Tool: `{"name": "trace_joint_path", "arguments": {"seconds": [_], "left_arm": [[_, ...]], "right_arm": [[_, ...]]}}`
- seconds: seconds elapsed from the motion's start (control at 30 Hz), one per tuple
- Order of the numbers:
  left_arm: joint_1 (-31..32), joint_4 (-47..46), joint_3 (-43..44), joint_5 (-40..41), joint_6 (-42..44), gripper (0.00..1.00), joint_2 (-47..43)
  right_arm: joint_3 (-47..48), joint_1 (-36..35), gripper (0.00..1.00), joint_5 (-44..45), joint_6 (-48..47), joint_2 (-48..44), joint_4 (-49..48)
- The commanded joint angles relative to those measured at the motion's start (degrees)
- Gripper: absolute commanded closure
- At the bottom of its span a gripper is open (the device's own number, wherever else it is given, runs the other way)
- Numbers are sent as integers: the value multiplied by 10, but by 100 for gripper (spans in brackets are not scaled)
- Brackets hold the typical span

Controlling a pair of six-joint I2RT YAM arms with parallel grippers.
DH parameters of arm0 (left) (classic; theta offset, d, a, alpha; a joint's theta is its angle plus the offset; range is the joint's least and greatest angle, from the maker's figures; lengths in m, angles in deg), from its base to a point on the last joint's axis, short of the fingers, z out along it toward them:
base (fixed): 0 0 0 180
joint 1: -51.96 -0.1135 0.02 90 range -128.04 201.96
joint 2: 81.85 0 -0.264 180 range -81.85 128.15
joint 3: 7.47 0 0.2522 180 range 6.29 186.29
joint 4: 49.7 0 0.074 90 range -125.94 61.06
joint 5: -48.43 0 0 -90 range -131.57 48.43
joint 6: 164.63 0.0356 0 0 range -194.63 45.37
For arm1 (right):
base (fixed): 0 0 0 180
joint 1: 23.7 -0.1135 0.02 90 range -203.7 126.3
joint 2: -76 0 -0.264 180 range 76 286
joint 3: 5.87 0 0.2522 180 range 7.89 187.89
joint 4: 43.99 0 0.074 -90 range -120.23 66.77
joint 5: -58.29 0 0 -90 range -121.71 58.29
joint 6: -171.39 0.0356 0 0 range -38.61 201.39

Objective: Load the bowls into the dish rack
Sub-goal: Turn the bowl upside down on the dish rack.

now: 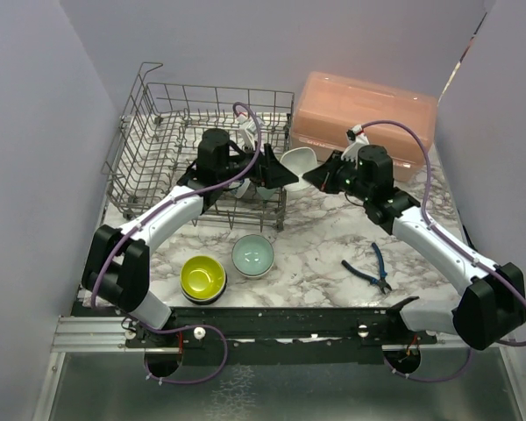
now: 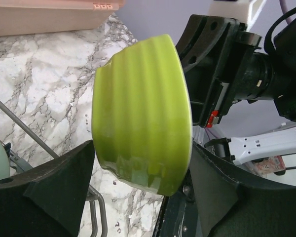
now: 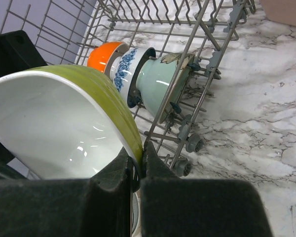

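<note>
A lime-green bowl [image 2: 143,113] with a white inside [image 3: 54,123] hangs tipped on its side between both grippers, just off the near right corner of the grey wire dish rack [image 1: 149,132]. My right gripper [image 3: 136,158] is shut on its rim. My left gripper [image 2: 142,150] spans the bowl's body, with a finger against the foot and the other against the rim. In the rack's near row stand an orange bowl [image 3: 102,55], a blue-patterned bowl [image 3: 126,66] and a pale teal bowl [image 3: 158,81]. On the table sit a lime-yellow bowl [image 1: 202,277], stacked on a dark one, and a pale teal bowl [image 1: 252,255].
A pink lidded box [image 1: 368,118] stands at the back right, close behind the right gripper. Blue-handled pliers [image 1: 368,267] lie on the marble tabletop [image 1: 316,237] at the near right. Walls close in on both sides.
</note>
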State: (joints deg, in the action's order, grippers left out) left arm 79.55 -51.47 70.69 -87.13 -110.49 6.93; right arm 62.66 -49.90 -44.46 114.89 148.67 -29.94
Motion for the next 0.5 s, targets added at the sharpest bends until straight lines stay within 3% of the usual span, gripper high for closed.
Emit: {"name": "trace_joint_path", "arguments": {"seconds": [0.0,0.1,0.33,0.47], "left_arm": [[-2,4,9,17,24,24,-33],[-2,12,10,23,30,31,-33],[-2,18,16,17,30,63,-25],[-2,24,19,19,32,81,-24]], "right_arm": [[24,-3,100,2,14,9,21],[30,-3,100,6,17,11,27],[33,-2,100,-1,19,14,25],[31,-3,91,-10,14,14,20]]}}
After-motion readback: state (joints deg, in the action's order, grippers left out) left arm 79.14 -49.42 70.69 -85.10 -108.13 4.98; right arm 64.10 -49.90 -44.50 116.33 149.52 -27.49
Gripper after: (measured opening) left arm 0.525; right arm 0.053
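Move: The green-sided white bowl hangs in the right gripper's tips by its rim. Its middle is about 4 cm to the right of the left hand, level in height and straight abreast, with its outside between the open fingers. From the right hand it is roughly 2 cm ahead, 3 cm left and 2 cm up. The racked mint bowl sits some 7 cm ahead, 4 cm left and 19 cm below the left hand; the blue-patterned bowl is about 7 cm farther left of it. Close the left gripper from about three-quarters open to half open until its fingers pinch the green outside of the bowl from both sides. As they shut, lift that hand about 1 cm, then let it settle slightly while easing about 1 cm to the left. Keep the right gripper in place, shut on the rim. ##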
